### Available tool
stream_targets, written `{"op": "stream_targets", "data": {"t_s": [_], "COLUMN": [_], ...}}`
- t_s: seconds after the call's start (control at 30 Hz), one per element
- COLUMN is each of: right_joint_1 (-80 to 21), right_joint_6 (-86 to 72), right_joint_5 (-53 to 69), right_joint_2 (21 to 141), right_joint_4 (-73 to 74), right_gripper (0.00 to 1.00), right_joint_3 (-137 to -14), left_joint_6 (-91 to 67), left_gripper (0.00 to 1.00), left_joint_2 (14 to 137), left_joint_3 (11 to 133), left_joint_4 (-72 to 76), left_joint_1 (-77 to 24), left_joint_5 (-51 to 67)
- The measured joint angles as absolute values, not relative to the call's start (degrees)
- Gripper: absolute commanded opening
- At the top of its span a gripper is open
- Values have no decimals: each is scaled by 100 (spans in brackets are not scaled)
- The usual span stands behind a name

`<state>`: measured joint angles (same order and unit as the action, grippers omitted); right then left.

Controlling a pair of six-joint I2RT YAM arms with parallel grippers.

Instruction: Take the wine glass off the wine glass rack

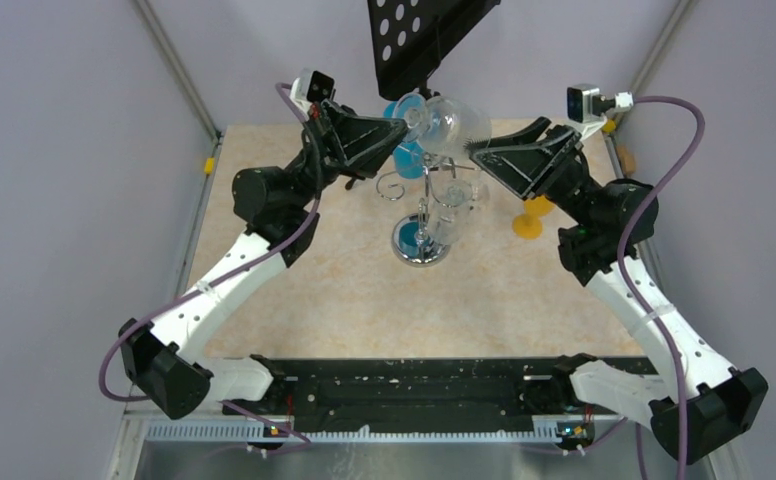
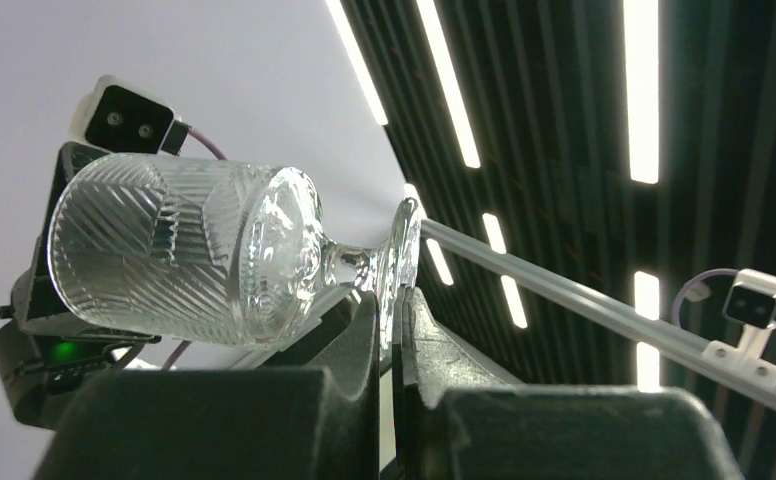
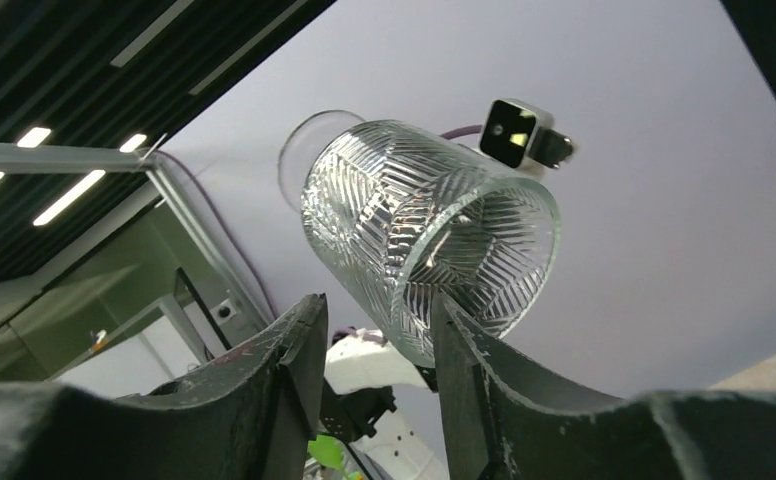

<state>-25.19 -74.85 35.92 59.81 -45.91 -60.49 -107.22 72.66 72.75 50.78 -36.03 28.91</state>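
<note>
A clear cut-glass wine glass [image 1: 452,124] lies on its side in the air above the chrome wire wine glass rack [image 1: 422,212]. My left gripper [image 1: 404,122] is shut on the glass's round foot [image 2: 401,250]. In the left wrist view the gripper [image 2: 392,300] pinches the foot edge-on, with the bowl [image 2: 179,250] off to the left. My right gripper [image 1: 480,150] is open beside the bowl's rim. In the right wrist view [image 3: 374,322] the lower rim of the bowl [image 3: 434,215] sits between the fingers, close to the right finger [image 3: 459,350].
Blue glasses [image 1: 405,160] and clear glasses [image 1: 456,192] still hang on the rack, above its mirrored base [image 1: 419,250]. An orange glass [image 1: 534,215] stands on the table to the right. A black perforated plate [image 1: 419,30] hangs over the back edge.
</note>
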Motion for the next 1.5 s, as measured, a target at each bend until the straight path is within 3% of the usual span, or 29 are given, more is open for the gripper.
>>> {"op": "stream_targets", "data": {"t_s": [0.5,0.6,0.8,0.87,1.0,1.2,1.5], "right_joint_1": [-2539,-2539,-2550,-2550,-2556,-2571,-2578], "right_joint_6": [-8071,-8125,-8158,-8042,-7470,-5966,-3225], "right_joint_5": [3841,3913,3983,3977,3903,3426,915], "right_joint_2": [6333,6407,6423,6368,6082,5402,4733], "right_joint_4": [-6187,-6368,-6506,-6377,-5583,-3577,814], "right_gripper": [0,0,0,0,0,0,0], "right_joint_3": [-6252,-6353,-6506,-6536,-6582,-6875,-8466], "left_joint_6": [-11533,-11590,-11354,-11207,-10829,-9931,-7011], "left_gripper": [0,10,59,71,82,88,92], "left_joint_2": [7439,7439,7441,7428,7273,6785,6396], "left_joint_3": [7247,7247,7247,7247,7105,6847,7852], "left_joint_4": [5804,5815,5817,5822,5769,5098,1406], "left_joint_1": [-3697,-3704,-3684,-3673,-3664,-3636,-3599], "left_joint_5": [2781,2783,2781,2786,2773,2832,3181]}}
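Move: The clear wine glass is already in the air, its foot pinched by the left gripper, its middle about 5 cm to the right of that hand, 1 cm ahead and level with it. From the right gripper, whose half-open fingers straddle the rim, it lies some 3 cm left, 1 cm ahead and 3 cm above. The rack stands about 4 cm left of the right hand, 5 cm ahead and 18 cm lower; the orange glass is 13 cm right, 7 cm ahead, 25 cm lower. Hold the foot with the left gripper while the right one eases back and up about 4 cm each, tipping up slightly, and shuts on the glass's rim wall. Then open the left fingers wide to free the foot, turn that wrist and sink 4 cm; swing the right hand with the glass some 8 cm right, bringing it forward again and turning it about 45 degrees clockwise. ##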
